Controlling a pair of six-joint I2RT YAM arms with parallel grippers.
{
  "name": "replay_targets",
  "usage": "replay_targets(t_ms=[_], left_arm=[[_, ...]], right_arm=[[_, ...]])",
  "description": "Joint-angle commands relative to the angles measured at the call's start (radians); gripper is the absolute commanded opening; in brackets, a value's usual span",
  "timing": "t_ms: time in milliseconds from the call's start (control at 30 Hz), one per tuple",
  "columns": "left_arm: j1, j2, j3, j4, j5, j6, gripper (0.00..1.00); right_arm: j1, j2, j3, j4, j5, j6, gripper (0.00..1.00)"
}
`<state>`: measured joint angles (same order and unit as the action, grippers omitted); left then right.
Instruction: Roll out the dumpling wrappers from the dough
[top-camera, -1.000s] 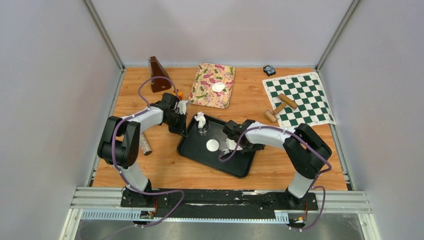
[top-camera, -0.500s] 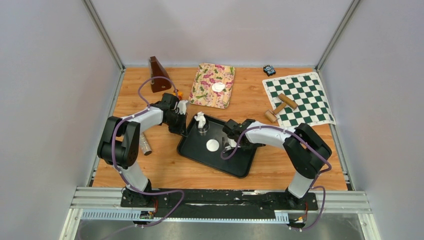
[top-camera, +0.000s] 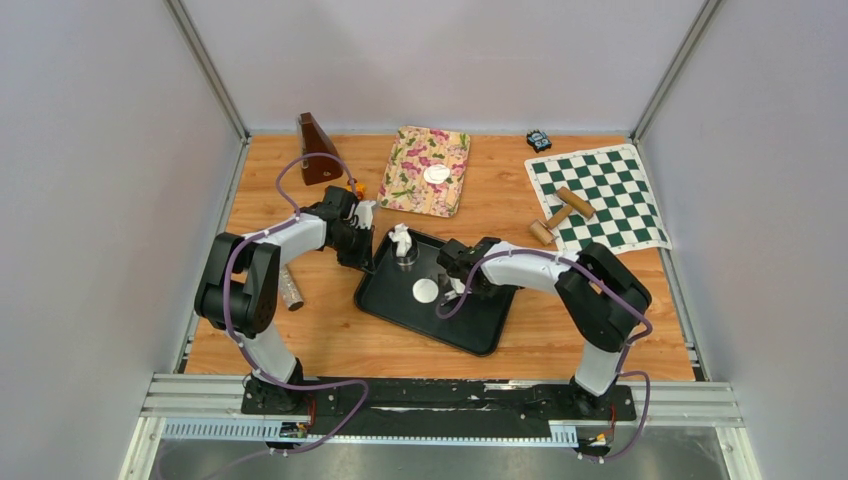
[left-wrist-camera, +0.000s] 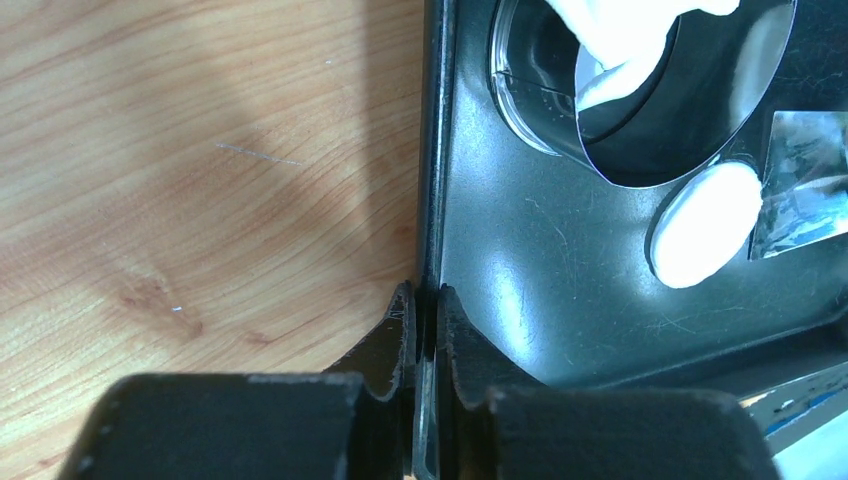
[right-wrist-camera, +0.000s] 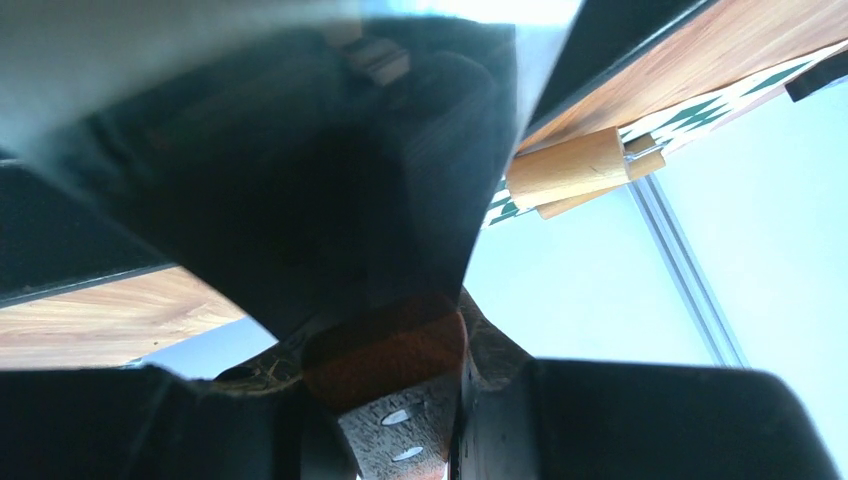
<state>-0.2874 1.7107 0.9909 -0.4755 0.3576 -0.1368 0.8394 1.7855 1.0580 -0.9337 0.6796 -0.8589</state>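
A black tray lies mid-table. My left gripper is shut on the tray's left rim. One round white dumpling wrapper lies flat on the tray floor. Behind it a ring cutter stands with a white dough lump in it. My right gripper is shut on the reddish wooden handle of a metal scraper, whose shiny blade sits just right of the wrapper. A second wrapper rests on the floral tray.
A green checkered mat at the back right carries a wooden rolling pin. A brown metronome stands back left. A grey cylinder lies beside the left arm. A small dark gadget sits by the back wall.
My right arm has shifted slightly left over the tray, keeping the scraper near the wrapper. The left gripper has stayed clamped on the rim.
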Motion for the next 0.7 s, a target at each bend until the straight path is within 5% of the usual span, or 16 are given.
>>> replay_targets(t_ms=[0,100,167,233,433,667], left_arm=[[-0.004,-0.046,-0.001,0.032,-0.003,-0.026,0.26],[-0.004,-0.063,-0.001,0.026,-0.001,-0.017,0.70],[-0.003,-0.082,-0.003,0.018,0.006,-0.007,0.89],[-0.003,-0.105,-0.002,0.007,0.012,0.005,0.98],[0.017,-0.202,0.023,-0.060,0.052,0.055,1.00],[0.051,-0.279,0.263,-0.081,0.301,0.070,1.00]], right_arm=[[0.006,0.006,0.048,-0.022,0.022,0.013,0.00],[0.000,-0.037,0.042,-0.041,-0.001,0.025,0.00],[-0.006,-0.080,0.034,-0.057,-0.019,0.027,0.00],[-0.012,-0.122,0.026,-0.073,-0.041,0.027,0.00],[-0.052,-0.243,0.067,-0.093,-0.111,0.035,0.00],[-0.062,-0.382,0.156,0.164,-0.190,0.020,0.00]])
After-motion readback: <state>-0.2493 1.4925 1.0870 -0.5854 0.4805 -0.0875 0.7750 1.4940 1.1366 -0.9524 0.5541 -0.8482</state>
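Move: The left hand has the tray's left rim pinched between its shut fingers. From it, the cutter ring with the crumpled dough on top stands about 8 cm to the right and 4 cm ahead, and the round dumpling wrapper lies some 13 cm right, 5 cm back and 2 cm lower. The right hand holds the scraper, its blade pointing left and down; the wrapper is about 15 cm to that hand's left, level with it and 5 cm below, the cutter ring some 20 cm left and 8 cm ahead, the wooden roller about 15 cm right and 15 cm ahead. The left fingers spread from shut to wide open and let go of the tray's left rim, then the hand lifts some 10 cm almost straight up, slowly at first and fastest at the end, its fingertips tilting forward a little. The right hand keeps its grip on the scraper, barely moves at first and then also rises, about 7 cm, rolling its left side up by some 20 degrees so that the blade comes up and away from beside the wrapper. ##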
